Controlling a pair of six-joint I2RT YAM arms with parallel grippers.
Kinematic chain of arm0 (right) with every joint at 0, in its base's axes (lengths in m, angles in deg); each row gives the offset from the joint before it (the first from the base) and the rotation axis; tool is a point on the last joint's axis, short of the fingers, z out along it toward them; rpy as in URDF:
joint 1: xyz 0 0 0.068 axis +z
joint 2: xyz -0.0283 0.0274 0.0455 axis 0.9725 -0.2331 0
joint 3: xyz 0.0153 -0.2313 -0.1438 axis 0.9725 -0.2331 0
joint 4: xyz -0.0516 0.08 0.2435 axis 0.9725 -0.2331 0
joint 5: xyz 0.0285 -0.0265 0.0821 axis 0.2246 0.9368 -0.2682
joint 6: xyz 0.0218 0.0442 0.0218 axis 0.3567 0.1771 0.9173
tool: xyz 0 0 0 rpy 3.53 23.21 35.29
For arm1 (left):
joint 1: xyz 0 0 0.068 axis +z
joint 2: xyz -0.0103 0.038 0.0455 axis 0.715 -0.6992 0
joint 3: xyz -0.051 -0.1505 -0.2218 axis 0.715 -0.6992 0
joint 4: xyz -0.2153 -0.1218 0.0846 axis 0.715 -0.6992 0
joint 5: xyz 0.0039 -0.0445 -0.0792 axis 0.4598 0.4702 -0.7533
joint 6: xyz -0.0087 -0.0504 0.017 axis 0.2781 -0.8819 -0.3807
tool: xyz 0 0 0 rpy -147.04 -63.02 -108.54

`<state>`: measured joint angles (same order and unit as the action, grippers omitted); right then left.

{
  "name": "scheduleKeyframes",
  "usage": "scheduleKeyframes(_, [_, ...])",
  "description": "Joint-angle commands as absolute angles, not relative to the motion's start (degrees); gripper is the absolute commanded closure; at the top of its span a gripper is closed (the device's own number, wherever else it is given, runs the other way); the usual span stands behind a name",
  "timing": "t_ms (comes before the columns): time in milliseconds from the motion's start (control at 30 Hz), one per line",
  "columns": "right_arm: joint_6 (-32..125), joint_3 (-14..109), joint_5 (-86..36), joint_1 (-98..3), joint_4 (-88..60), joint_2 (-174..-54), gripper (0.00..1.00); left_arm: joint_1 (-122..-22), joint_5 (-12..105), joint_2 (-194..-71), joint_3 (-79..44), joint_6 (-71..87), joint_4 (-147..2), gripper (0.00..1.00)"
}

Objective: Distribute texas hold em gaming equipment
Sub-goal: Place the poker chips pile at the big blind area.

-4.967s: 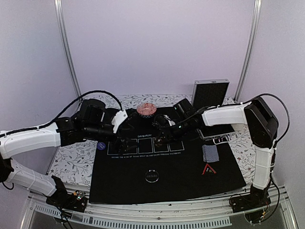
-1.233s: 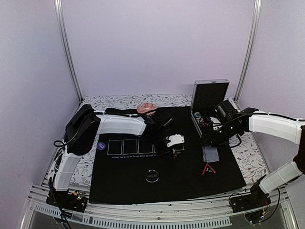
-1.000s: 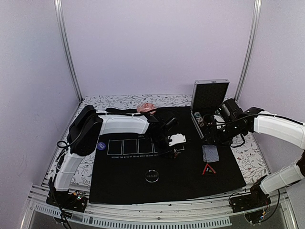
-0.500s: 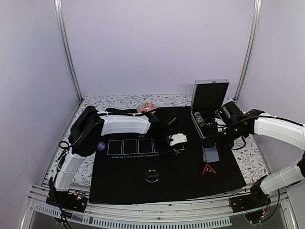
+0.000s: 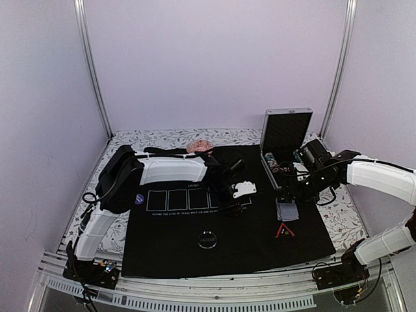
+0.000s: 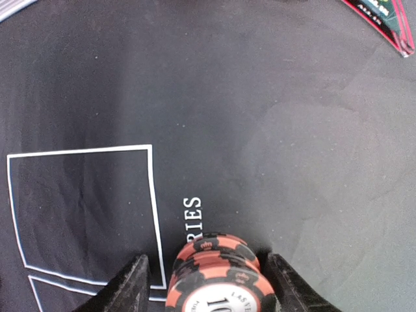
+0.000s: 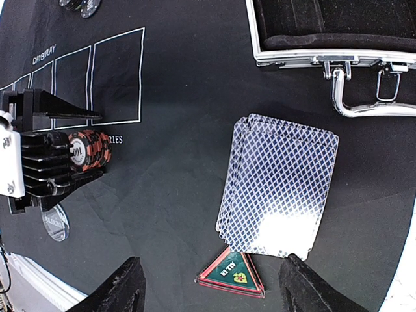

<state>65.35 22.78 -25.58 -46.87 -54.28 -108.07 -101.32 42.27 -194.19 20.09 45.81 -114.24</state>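
A short stack of red-and-black poker chips [image 6: 218, 276] stands on the black mat just in front of the last white rectangle, also seen from the right wrist [image 7: 90, 151]. My left gripper [image 6: 208, 286] is open around the stack, with a gap showing at its left finger; in the top view it sits mid-mat [image 5: 233, 205]. A fanned pile of blue-backed playing cards [image 7: 279, 185] lies on the mat's right part [image 5: 286, 209]. The red-edged triangle [image 7: 233, 275] lies just in front of them [image 5: 285, 231]. My right gripper [image 7: 211, 286] hovers open above the cards and triangle, holding nothing [image 5: 290, 195].
The silver case [image 5: 286, 133] stands open at the back right, chips [image 5: 273, 162] in its tray; its handle [image 7: 364, 104] is near the cards. A clear round button [image 5: 207, 239] lies front centre, a blue button [image 5: 139, 198] at the mat's [image 5: 169, 253] left edge, a reddish round thing [image 5: 200, 147] at the back.
My left gripper has opened off the chip stack, which stays on the mat. The right arm has drifted a little forward over the cards.
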Motion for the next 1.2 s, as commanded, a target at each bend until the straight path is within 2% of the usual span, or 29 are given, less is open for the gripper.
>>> scheduleKeyframes(0, [64.82, 22.36, -25.13, -47.04, -54.20, -106.75, 0.28, -102.94, 42.92, -198.85, 19.65, 45.95, -117.33, 0.41])
scheduleKeyframes(100, [64.82, 22.20, -24.85, -47.03, -54.22, -106.65, 0.27, -103.04, 43.61, -199.44, 20.08, 46.06, -118.08, 0.47])
scheduleKeyframes(300, [64.75, 22.47, -24.95, -47.03, -54.30, -106.67, 0.27, -103.34, 43.82, -199.79, 20.23, 46.15, -118.15, 0.69])
scheduleKeyframes(367, [64.65, 22.46, -24.81, -47.07, -54.59, -106.42, 0.27, -103.32, 43.98, -199.57, 20.17, 46.07, -118.15, 0.79])
scheduleKeyframes(467, [64.72, 22.31, -24.76, -47.07, -54.70, -106.05, 0.27, -103.42, 44.21, -199.52, 20.42, 45.69, -118.43, 1.00])
scheduleKeyframes(1167, [64.87, 22.48, -24.12, -47.06, -55.65, -103.93, 0.27, -99.04, 50.47, -192.87, 22.44, 41.05, -119.99, 1.00])
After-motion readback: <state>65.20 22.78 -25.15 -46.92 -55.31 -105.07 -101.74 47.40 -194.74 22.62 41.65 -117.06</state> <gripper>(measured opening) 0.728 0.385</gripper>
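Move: The upright red-and-black chip pile stands right between my left hand's open fingers, its middle about level with the pads. From that hand the nearest card box is centred some 7 cm ahead and 1 cm right, the card deck about 15 cm right and level, and the black chips by the big blind roughly 16 cm ahead and 5 cm left. From my right hand the red-and-black pile is around 18 cm left, 1 cm ahead and 8 cm down. I close my left fingers from their half-open gap until they pinch the sides of the chip pile, settling barely half a centimetre to the right as they shut. I hold there with a steady grip, then start easing the pile forward, about 1 cm, and a little left towards the big blind, with hardly any rise and a counter-clockwise turn of some 5 degrees. ##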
